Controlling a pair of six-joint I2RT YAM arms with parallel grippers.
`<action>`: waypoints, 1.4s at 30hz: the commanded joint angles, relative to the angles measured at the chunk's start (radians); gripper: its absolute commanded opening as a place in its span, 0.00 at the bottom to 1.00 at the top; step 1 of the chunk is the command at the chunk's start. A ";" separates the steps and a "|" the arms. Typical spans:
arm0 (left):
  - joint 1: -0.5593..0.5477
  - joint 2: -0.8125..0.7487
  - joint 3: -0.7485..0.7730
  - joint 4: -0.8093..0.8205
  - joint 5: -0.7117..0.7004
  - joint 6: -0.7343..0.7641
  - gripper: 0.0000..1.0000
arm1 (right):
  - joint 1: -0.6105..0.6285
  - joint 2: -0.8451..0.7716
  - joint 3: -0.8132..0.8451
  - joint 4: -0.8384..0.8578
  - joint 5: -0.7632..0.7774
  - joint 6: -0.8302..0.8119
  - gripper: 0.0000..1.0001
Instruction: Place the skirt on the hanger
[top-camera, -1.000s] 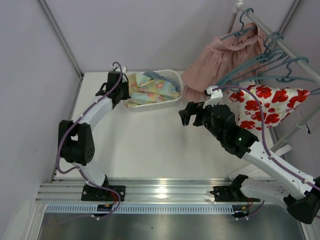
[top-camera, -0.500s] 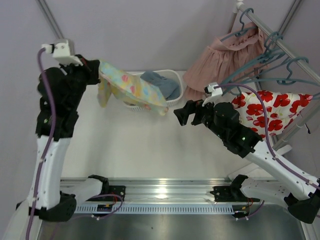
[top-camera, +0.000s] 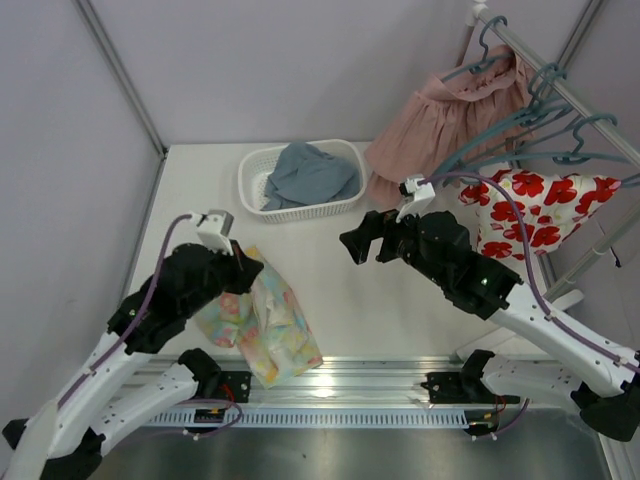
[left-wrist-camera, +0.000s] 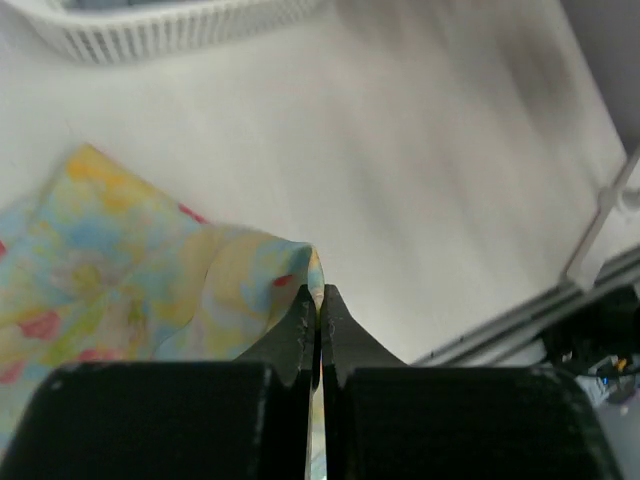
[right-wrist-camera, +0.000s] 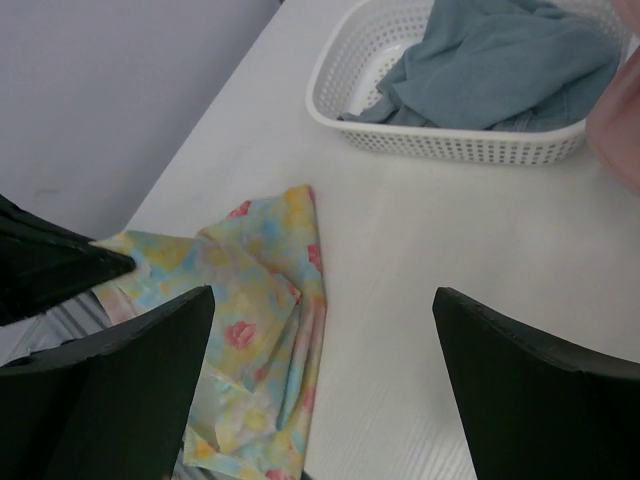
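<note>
The pastel yellow, green and blue skirt (top-camera: 268, 322) lies crumpled on the near left of the table, and it also shows as a skirt (right-wrist-camera: 262, 300) in the right wrist view. My left gripper (top-camera: 245, 276) is shut on the skirt's upper edge. In the left wrist view the left gripper (left-wrist-camera: 320, 296) pinches a fold of the skirt (left-wrist-camera: 120, 265). My right gripper (top-camera: 358, 243) hangs open above mid-table, right of the skirt, and the right gripper (right-wrist-camera: 320, 300) holds nothing. Bare teal hangers (top-camera: 505, 135) hang on the rail at the upper right.
A white basket (top-camera: 249, 172) with a blue-grey cloth (top-camera: 305, 176) stands at the back of the table. A pink pleated skirt (top-camera: 440, 115) and a white garment with red flowers (top-camera: 540, 215) hang from the rail (top-camera: 560, 85). The metal frame (top-camera: 330, 385) runs along the near edge.
The left arm lifted the skirt out of the basket, swung it high, then brought it down onto the near left of the table. The right gripper crept slightly left.
</note>
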 joint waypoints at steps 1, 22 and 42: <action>-0.116 -0.079 -0.110 -0.006 -0.040 -0.175 0.00 | 0.037 0.014 -0.029 -0.030 0.025 0.027 0.99; -0.610 -0.176 -0.109 -0.659 -0.777 -0.985 0.00 | 0.152 0.045 -0.214 0.061 0.047 0.150 0.99; -0.120 -0.076 -0.236 -0.180 -0.487 -0.529 0.99 | 0.353 0.560 -0.120 0.430 0.028 -0.398 0.99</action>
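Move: The left fingers still pinch an edge of the flowered skirt, whose middle lies some 22 cm below, 5 back and roughly level sideways. From the open right hand the skirt's middle is about 26 cm left, 8 back and 27 down. The basket with the blue cloth sits about 32 cm ahead of the left hand, 10 to its right and 23 below. Left hand sinks, swings right then left, releasing the skirt; right hand drops about 20 cm leftward towards it. ##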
